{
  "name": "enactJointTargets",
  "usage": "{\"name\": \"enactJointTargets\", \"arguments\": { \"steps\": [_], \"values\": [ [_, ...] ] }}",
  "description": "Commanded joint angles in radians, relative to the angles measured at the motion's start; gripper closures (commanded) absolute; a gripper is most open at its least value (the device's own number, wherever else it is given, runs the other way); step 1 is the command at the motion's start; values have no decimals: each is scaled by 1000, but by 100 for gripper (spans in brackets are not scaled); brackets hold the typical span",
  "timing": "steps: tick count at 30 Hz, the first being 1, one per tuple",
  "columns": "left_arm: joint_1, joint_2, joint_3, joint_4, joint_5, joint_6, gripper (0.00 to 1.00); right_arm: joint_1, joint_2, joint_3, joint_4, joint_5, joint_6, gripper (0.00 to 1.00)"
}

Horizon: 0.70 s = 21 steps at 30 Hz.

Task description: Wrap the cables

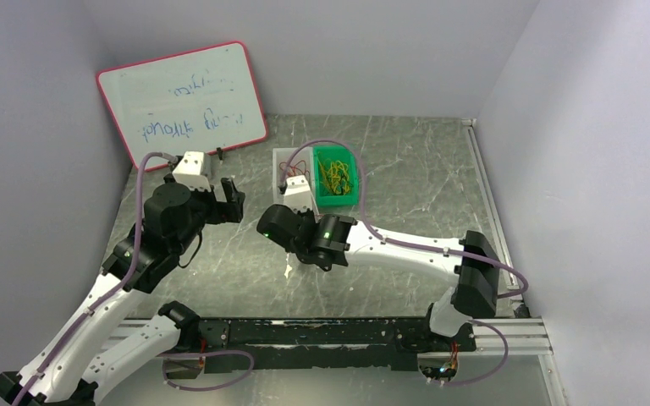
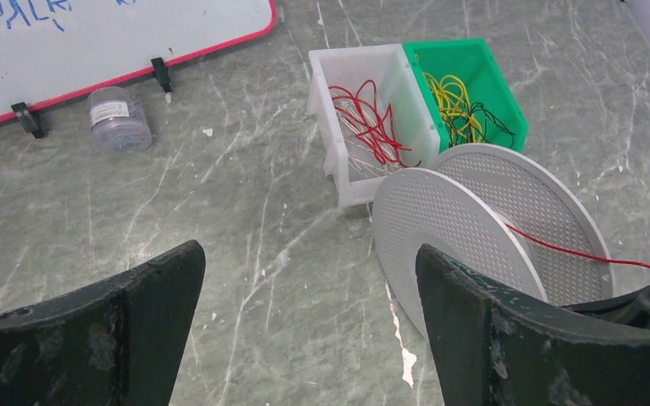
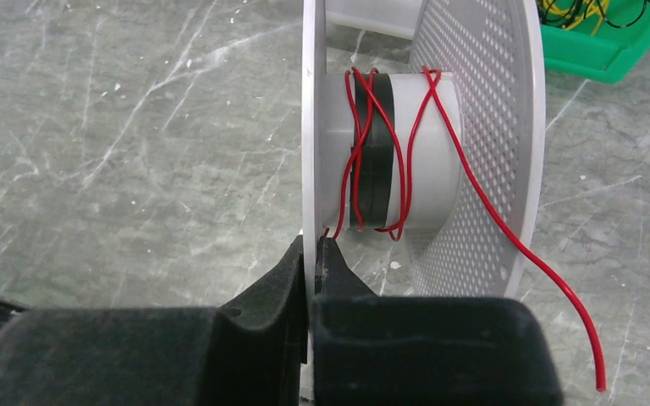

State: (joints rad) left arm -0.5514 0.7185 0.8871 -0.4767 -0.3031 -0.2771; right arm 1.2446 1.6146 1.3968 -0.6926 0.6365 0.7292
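Observation:
A white spool (image 3: 482,127) with perforated flanges stands on edge on the marble table. A red cable (image 3: 360,152) loops a few turns round its core, and its loose tail (image 3: 550,271) hangs down to the right. My right gripper (image 3: 311,254) is shut on the rim of the spool's left flange. More red cables (image 2: 372,118) lie in a white bin (image 2: 328,93), and yellow ones (image 2: 453,93) in a green bin (image 2: 482,52). My left gripper (image 2: 309,249) hovers open left of the spool (image 2: 448,228), with nothing between its fingers.
A red-framed whiteboard (image 1: 182,101) leans against the back left wall. A small clear jar (image 2: 118,118) lies in front of it. The two bins (image 1: 336,178) sit side by side at the table's middle back. Grey walls close in both sides.

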Motion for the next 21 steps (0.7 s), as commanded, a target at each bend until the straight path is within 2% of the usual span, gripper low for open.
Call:
{"name": "enactJointTargets", "arguments": {
  "steps": [1, 7, 15, 21],
  "values": [
    [6, -7, 22, 1, 0, -1, 2, 6, 21, 50, 37, 93, 16, 100],
    [7, -7, 24, -3, 4, 0, 2, 7, 59, 62, 38, 96, 14, 99],
    [7, -6, 20, 4, 11, 4, 2, 6, 62, 56, 50, 102, 3, 68],
    [6, 3, 21, 2, 15, 3, 2, 6, 44, 47, 63, 108, -1, 62]
  ]
}}
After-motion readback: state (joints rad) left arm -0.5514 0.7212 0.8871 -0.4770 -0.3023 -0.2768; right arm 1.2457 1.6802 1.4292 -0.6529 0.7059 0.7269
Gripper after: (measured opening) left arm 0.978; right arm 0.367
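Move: The white spool stands on edge on the table, the rear top rim of its left flange still pinched by the right hand; its middle lies about 5 cm ahead of that hand, 2 cm to the right and 8 cm below. From the right hand the white bin is roughly 17 cm straight ahead, the green bin equally far ahead but 10 cm to the right, both some 15 cm lower. From the left hand, the spool's middle is around 14 cm right, 1 cm ahead and 17 cm below. The spool is lowered the last bit, the right hand sinking about 1.5 cm while easing slightly forward and left with its grip still shut. The fingers then open to roughly a third and let go of the left flange, staying astride its rim as the hand rises about 1 cm, still creeping forward and left. ##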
